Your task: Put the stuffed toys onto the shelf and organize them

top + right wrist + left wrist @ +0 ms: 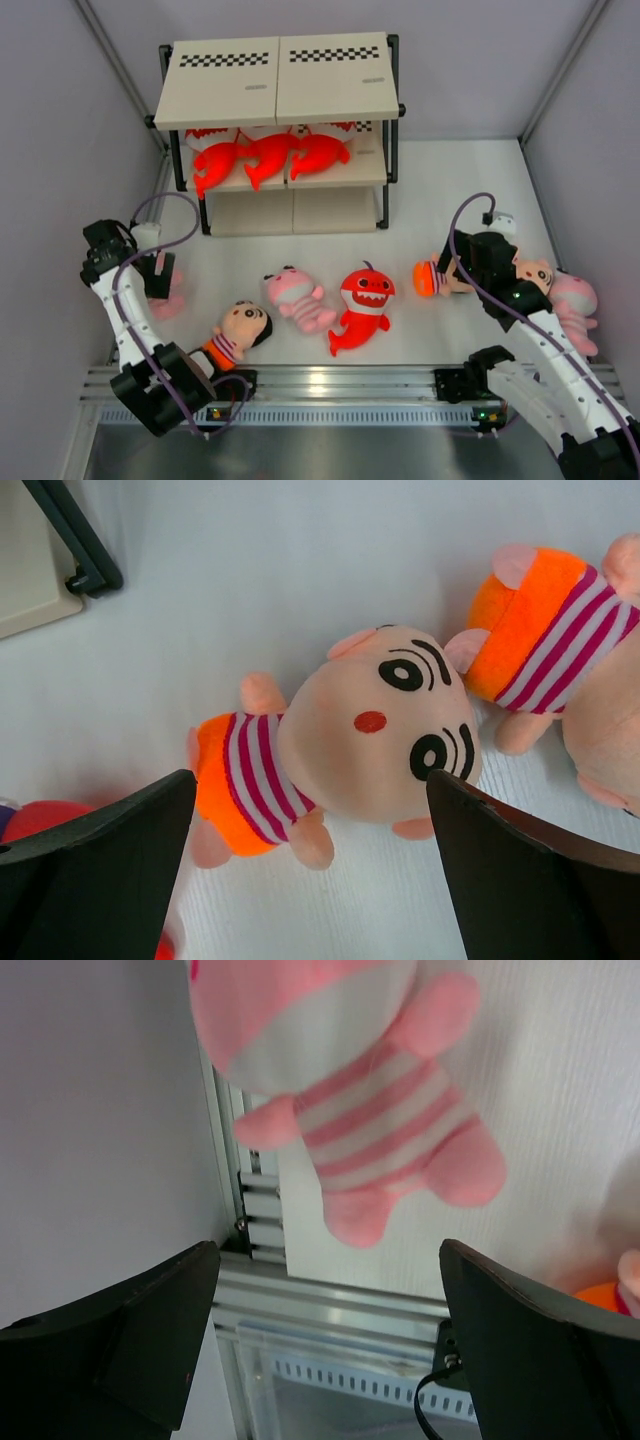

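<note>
The shelf (275, 75) stands at the back, with three red-orange sharks (268, 155) lying on its middle board. My left gripper (158, 277) is open over a pink striped baby (168, 303) at the table's left edge. In the left wrist view that baby (370, 1110) lies just beyond the open gripper (328, 1255), apart from the fingers. My right gripper (457, 268) is open above a boy in orange shorts (430, 278). The right wrist view shows this boy (370, 735) face up between the spread fingers of the gripper (310, 780), untouched.
A boy (238, 330), a pink baby (297, 297) and a shark (363, 305) lie along the front middle. Another boy (535, 272) and a pink baby (575, 305) lie at the right, under my right arm. Grey walls close in both sides. A metal rail (330, 380) runs along the near edge.
</note>
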Robot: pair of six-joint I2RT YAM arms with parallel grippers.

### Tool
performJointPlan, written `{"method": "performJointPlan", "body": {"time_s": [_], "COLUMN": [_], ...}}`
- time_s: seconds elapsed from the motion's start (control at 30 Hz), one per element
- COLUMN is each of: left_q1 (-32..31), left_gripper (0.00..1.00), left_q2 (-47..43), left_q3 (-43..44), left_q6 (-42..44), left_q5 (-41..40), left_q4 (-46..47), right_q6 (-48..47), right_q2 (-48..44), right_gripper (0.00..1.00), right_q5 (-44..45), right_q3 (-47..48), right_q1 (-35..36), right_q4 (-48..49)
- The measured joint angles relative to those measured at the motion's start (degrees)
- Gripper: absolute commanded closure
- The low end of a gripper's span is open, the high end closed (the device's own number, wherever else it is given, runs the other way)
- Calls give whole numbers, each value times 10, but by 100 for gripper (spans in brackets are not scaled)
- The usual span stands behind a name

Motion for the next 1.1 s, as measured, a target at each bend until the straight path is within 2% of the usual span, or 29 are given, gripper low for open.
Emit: {"method": "performJointPlan", "body": {"time_s": [0.1,0.27,0.37,0.4,0.43,0.5,0.63,0.67,0.8,0.9,1.0,1.1], "left_q1": [0,0,0,0,0,2,2,2,2,2,2,2], "left_gripper": [3,13,51,80,95,99,100,100,100,100,100,100], "left_q2": [45,124,169,181,190,191,150,134,50,-38,-103,-151], "left_q3": [29,22,4,-3,-10,-19,-44,-53,-73,-61,-21,35], "left_q6": [-11,-23,-41,-48,-54,-56,-56,-56,-55,-56,-56,-55], "left_q5": [35,68,70,71,72,78,93,96,110,138,170,213], "left_q4": [16,24,47,54,63,76,91,90,72,40,1,-40], "right_q6": [-3,-6,-9,-10,-14,-21,-38,-41,-57,-64,-76,-108], "right_q2": [4,9,9,9,9,5,-22,-31,-51,-40,0,83], "right_gripper": [1,1,1,1,0,2,8,13,21,27,26,24], "right_q5": [-2,-5,-10,-16,-23,-47,-110,-127,-203,-254,-261,-232], "right_q3": [-2,-2,-2,-2,-2,-2,-2,-2,4,23,66,139], "right_q1": [0,0,0,0,0,0,0,0,5,35,136,296], "right_q4": [2,1,1,1,2,3,15,20,39,71,114,156]}}
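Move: The pink toy by the left wall lies under my open left hand, about 4 cm ahead, 1 cm right and 8 cm below; the black-haired toy is roughly 15 cm right and 6 cm back, the shelf's near left foot some 17 cm ahead and 9 cm right. For my right hand, the middle pink toy is about 30 cm left and 7 cm back, the red shark 18 cm left and 8 cm back, and an orange toy almost straight below, 2 cm ahead, all some 9 cm lower. I drop my left hand about 8 cm, easing a little forward, shut the fingers on the pink toy's striped waist and pinch it, then rise some 15 cm, drifting right as the wrist tips up. Meanwhile my right hand leaves the orange toy, sweeping ever faster about 20 cm left and 12 cm up over the red shark towards the middle pink toy, turning some 55 degrees counter-clockwise, fingers closing partway on nothing. ##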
